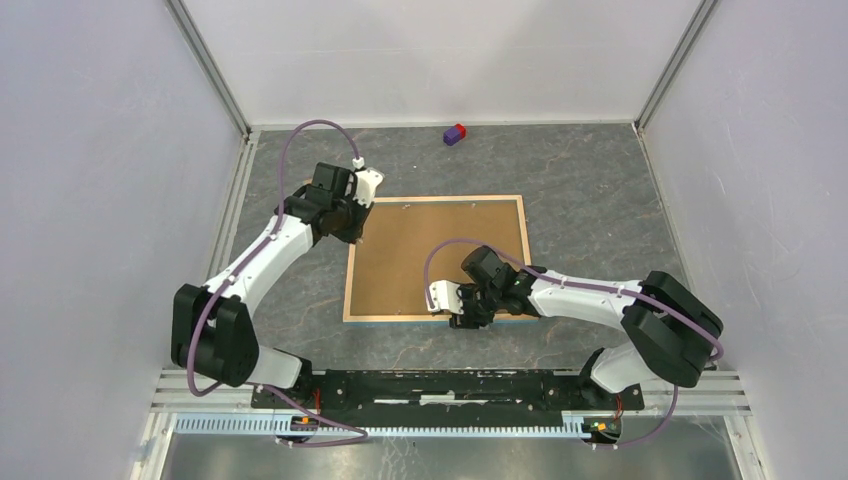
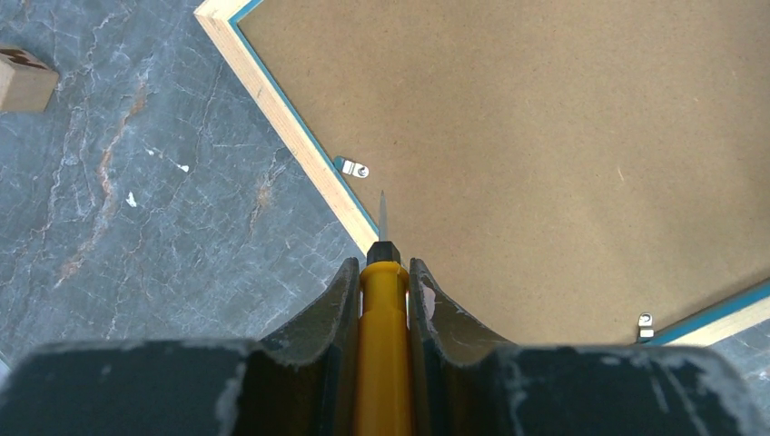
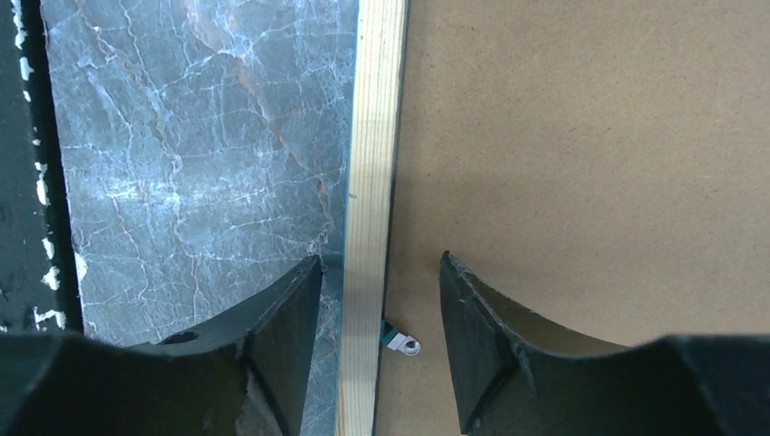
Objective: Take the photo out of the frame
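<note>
The frame (image 1: 440, 250) lies face down, its brown fibreboard back up, with a light wood rim. The photo is hidden under the backing. My left gripper (image 1: 355, 235) is shut on a yellow screwdriver (image 2: 383, 318). The screwdriver's metal tip (image 2: 382, 213) sits at the frame's left rim (image 2: 300, 145), just short of a small metal tab (image 2: 352, 167). My right gripper (image 1: 462, 318) is open. Its jaws straddle the frame's near rim (image 3: 370, 182), one over the table and one over the backing. A metal tab (image 3: 404, 343) lies between them.
A small purple and red block (image 1: 455, 133) lies at the far edge of the grey marbled table. A small wooden block (image 2: 23, 80) lies on the table left of the frame. Another tab (image 2: 645, 325) sits on the frame's adjoining rim. Walls enclose three sides.
</note>
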Action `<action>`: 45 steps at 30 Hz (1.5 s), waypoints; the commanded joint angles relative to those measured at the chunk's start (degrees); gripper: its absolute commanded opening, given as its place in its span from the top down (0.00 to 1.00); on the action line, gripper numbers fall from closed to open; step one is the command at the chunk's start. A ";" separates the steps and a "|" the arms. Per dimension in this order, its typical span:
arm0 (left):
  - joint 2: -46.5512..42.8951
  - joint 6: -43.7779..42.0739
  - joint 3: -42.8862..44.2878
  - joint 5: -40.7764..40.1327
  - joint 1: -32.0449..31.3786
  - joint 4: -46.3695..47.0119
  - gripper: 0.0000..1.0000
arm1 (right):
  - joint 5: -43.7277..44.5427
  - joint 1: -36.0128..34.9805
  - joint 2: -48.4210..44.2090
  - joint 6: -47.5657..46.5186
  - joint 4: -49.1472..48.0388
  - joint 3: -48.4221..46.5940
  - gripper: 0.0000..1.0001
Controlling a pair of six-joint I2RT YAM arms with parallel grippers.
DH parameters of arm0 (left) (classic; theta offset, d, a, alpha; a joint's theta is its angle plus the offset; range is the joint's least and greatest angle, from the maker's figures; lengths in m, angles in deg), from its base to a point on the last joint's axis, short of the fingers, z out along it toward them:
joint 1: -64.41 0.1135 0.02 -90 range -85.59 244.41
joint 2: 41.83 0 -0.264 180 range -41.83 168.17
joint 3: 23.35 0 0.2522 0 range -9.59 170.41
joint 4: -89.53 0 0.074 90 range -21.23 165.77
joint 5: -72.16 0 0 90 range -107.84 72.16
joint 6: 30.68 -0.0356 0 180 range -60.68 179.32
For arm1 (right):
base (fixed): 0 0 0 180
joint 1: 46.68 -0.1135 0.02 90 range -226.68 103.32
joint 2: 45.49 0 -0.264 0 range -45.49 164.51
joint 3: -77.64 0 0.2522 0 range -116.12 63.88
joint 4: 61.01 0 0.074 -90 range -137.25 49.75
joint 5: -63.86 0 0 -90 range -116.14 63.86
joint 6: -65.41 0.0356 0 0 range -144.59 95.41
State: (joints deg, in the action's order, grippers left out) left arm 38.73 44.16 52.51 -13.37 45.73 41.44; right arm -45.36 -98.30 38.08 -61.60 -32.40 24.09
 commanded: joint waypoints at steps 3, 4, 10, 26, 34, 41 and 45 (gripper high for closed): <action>1.11 -3.07 -1.49 -3.33 -0.70 5.11 0.98 | -2.39 -0.33 0.96 0.11 2.66 2.83 0.53; 1.23 -3.19 -1.70 -3.90 -0.74 5.16 0.98 | -2.51 -0.30 1.08 0.12 2.66 2.85 0.55; 1.53 -3.74 -2.81 -5.84 -0.90 5.76 0.98 | -2.85 -0.37 1.83 0.02 3.02 2.68 0.68; 5.60 -2.60 -2.53 -5.85 -0.97 7.62 0.98 | -4.98 -0.33 3.13 -1.63 4.99 3.01 0.81; 6.97 -2.86 -2.60 -7.23 -0.94 8.26 0.98 | -5.30 -0.32 3.71 -1.67 5.17 2.75 0.83; 8.06 -2.72 -3.03 -8.76 -1.05 10.22 0.98 | -5.55 -0.29 3.79 -1.92 5.37 2.82 0.87; 8.67 -2.78 -2.56 -9.06 -0.97 10.70 0.98 | -5.94 -0.33 4.23 -2.23 5.79 2.57 0.89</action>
State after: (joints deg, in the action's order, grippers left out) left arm 46.24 44.09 49.70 -21.13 44.96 48.96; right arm -48.64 -97.95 38.28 -62.67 -33.45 24.55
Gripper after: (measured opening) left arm 0.266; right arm 0.235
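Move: The clip on the frame's left rim is about 6 cm ahead, 1 cm right and 12 cm below the left hand, which already holds the screwdriver; the clip on the near rim is some 10 cm back and 9 cm right of that hand. The wooden block is 19 cm ahead and 11 cm left. The right hand has the frame's near rim between its open fingers, 1 cm back and 1 cm below; the left-rim clip is about 20 cm ahead and 24 cm left. Shut the right fingers on the frame's near rim to pinch it, shifting that hand only about half a centimetre, then hold still. Meanwhile bring the left gripper down about 4.5 cm, easing forward some 2 cm and a little left with a slight roll, so the screwdriver tip closes in on the left-rim clip; keep the screwdriver gripped. ##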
